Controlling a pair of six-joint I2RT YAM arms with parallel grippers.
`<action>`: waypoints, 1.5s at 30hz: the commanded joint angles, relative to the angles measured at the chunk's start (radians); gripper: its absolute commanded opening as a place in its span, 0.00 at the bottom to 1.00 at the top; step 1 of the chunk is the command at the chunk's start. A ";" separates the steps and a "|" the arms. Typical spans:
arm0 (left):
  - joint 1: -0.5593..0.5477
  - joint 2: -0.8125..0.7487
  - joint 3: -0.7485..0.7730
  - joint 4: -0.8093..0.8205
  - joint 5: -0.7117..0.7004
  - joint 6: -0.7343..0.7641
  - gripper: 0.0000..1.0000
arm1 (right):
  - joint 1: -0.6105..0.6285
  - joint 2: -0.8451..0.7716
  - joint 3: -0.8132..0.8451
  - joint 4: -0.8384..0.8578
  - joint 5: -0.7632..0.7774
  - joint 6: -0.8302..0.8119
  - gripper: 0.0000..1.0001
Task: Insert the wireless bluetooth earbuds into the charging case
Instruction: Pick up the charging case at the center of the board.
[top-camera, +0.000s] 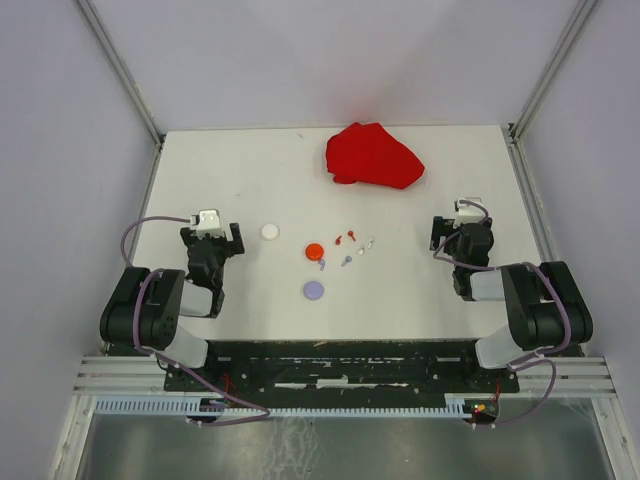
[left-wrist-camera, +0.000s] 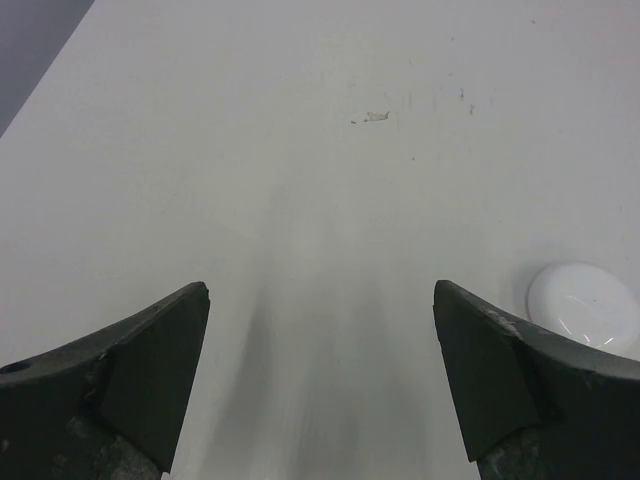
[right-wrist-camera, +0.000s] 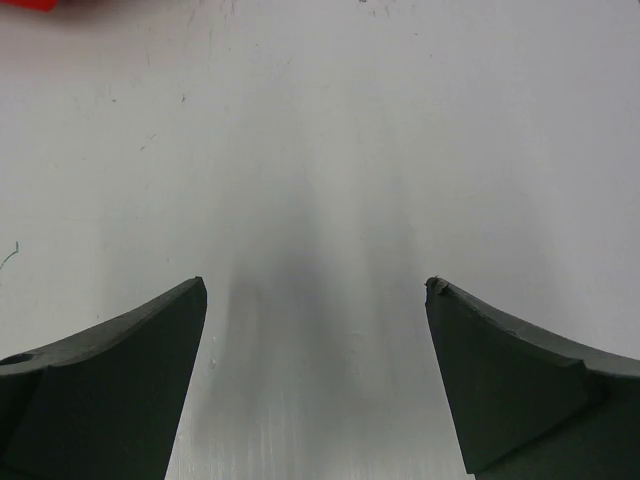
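Observation:
Three round charging cases lie mid-table: a white case (top-camera: 269, 231), a red case (top-camera: 314, 250) and a lilac case (top-camera: 314, 290). The tiny stemmed earbuds are scattered just right of them: red earbuds (top-camera: 340, 239), lilac earbuds (top-camera: 347, 261) and white earbuds (top-camera: 363, 251). My left gripper (top-camera: 212, 240) (left-wrist-camera: 321, 289) rests low at the left, open, with only bare table between its fingers; the white case (left-wrist-camera: 585, 305) lies just off its right finger. At the right, my right gripper (top-camera: 462, 232) (right-wrist-camera: 316, 283) is also open over bare table, apart from the earbuds.
A crumpled red cloth (top-camera: 372, 156) lies at the back right of the white table (top-camera: 250, 170); a sliver of the red cloth (right-wrist-camera: 25, 3) shows in the right wrist view. Metal frame posts stand at the table's back corners.

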 joint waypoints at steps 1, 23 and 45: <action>0.006 0.003 0.022 0.044 -0.019 -0.019 0.99 | -0.004 -0.007 0.029 0.049 -0.005 0.011 0.99; 0.005 0.002 0.022 0.042 -0.019 -0.020 0.99 | -0.003 -0.007 0.030 0.048 -0.006 0.009 0.99; -0.077 -0.133 0.600 -0.787 0.243 -0.263 0.99 | 0.199 -0.197 0.827 -1.035 0.044 0.140 0.99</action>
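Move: The charging case aimed at, the orange-red round one mid-board, lies about 25 cm to the left hand's right, 5 cm back and 6 cm below. The white disc stands 13 cm right of that hand, level with it; the purple disc 25 cm right and 14 cm back; the red earbuds 32 cm right and 2 cm back. From the right hand the charging case is about 37 cm left, 6 cm back and 3 cm lower; the red cloth 21 cm left, 18 cm ahead. Up and forward, quickly after a long still start, both empty hands leave their low resting poses over the board. The right climbs about 21 cm with some 6 cm forward, swinging left late; the left rises about 11 cm and goes 8 cm forward, then eases right past the white disc's far side. Each rolls some 10 degrees, its outer side dropping; the fingers stay wide open and touch nothing. ##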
